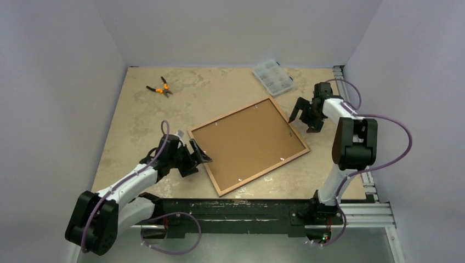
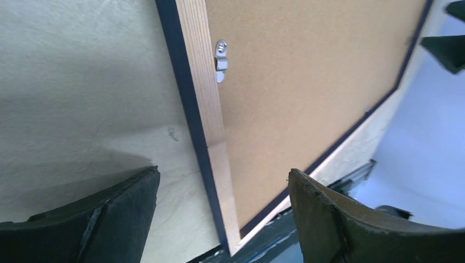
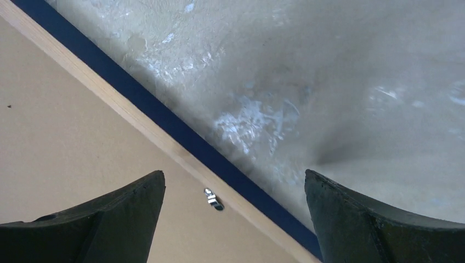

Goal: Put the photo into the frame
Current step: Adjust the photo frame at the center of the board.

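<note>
The frame (image 1: 229,115) lies with its light wood face up on the table, and a brown backing board (image 1: 247,145) fills it. The photo is hidden. My left gripper (image 1: 196,156) is open at the middle of the frame's left side. In the left wrist view, the wood rail (image 2: 200,82) with its dark blue edge runs between the left gripper's (image 2: 224,172) spread fingers, near a metal clip (image 2: 221,60). My right gripper (image 1: 305,119) is open at the middle of the frame's right side. In the right wrist view, the rail (image 3: 126,109) and a small clip (image 3: 214,200) sit between the right gripper's (image 3: 234,172) fingers.
Orange-handled pliers (image 1: 159,87) lie at the far left of the table. A clear plastic compartment box (image 1: 272,76) sits at the far edge, right of centre. The black mounting rail (image 1: 236,211) runs along the near edge, close to the frame's nearest corner.
</note>
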Robot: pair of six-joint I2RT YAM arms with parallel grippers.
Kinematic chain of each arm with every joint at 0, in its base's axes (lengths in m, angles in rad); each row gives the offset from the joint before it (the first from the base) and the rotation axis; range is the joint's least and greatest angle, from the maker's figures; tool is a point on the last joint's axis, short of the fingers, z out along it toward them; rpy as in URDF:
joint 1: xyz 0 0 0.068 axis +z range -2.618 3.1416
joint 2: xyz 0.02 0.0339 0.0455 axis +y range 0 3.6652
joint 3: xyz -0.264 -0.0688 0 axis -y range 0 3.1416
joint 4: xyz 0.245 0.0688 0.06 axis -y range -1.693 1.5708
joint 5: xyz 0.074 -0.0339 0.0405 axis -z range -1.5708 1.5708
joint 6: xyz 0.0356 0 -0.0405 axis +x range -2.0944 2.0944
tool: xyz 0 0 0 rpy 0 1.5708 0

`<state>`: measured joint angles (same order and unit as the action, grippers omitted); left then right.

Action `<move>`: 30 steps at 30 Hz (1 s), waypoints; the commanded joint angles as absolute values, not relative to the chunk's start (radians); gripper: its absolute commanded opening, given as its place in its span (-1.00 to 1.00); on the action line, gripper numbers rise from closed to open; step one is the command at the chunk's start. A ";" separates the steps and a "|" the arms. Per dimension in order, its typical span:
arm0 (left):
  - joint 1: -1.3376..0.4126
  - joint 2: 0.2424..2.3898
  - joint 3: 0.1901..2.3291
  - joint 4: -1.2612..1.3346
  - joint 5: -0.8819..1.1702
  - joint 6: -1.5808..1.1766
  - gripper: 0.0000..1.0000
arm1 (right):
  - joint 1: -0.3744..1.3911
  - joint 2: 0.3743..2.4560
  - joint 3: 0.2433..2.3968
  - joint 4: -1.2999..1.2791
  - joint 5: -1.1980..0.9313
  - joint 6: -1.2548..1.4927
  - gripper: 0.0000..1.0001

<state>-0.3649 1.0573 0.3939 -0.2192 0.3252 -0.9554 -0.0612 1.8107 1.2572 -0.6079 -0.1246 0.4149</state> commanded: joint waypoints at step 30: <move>-0.377 1.121 0.543 -0.481 0.122 -0.944 0.68 | -0.018 1.230 0.675 -0.620 -0.384 0.463 0.87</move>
<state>-0.3641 1.1553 0.5198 -0.3721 0.1879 -0.9657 -0.0326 1.2797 0.6384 -0.5171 -0.4061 0.4442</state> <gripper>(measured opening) 0.843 0.933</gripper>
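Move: The right hand hovers at the frame's right short side, whose middle is about 4 cm to its left, 1 cm ahead and 3 cm below. The clear box lies some 21 cm ahead and 11 cm left of this hand. From the left hand, the middle of the frame's left short side lies about 3 cm to the right, 1 cm ahead and 3 cm below. The frame sits skewed, its right end farther out. Back towards the base and somewhat left, the right hand first dips and rolls a little, then sweeps the frame's right end back about 15 cm, its right finger coming against the rim's outer side. The left hand shifts right and forward to the left rim, then moves back left some 4 cm, its left finger ending against the outer side. Both grippers stay open around their rims. ##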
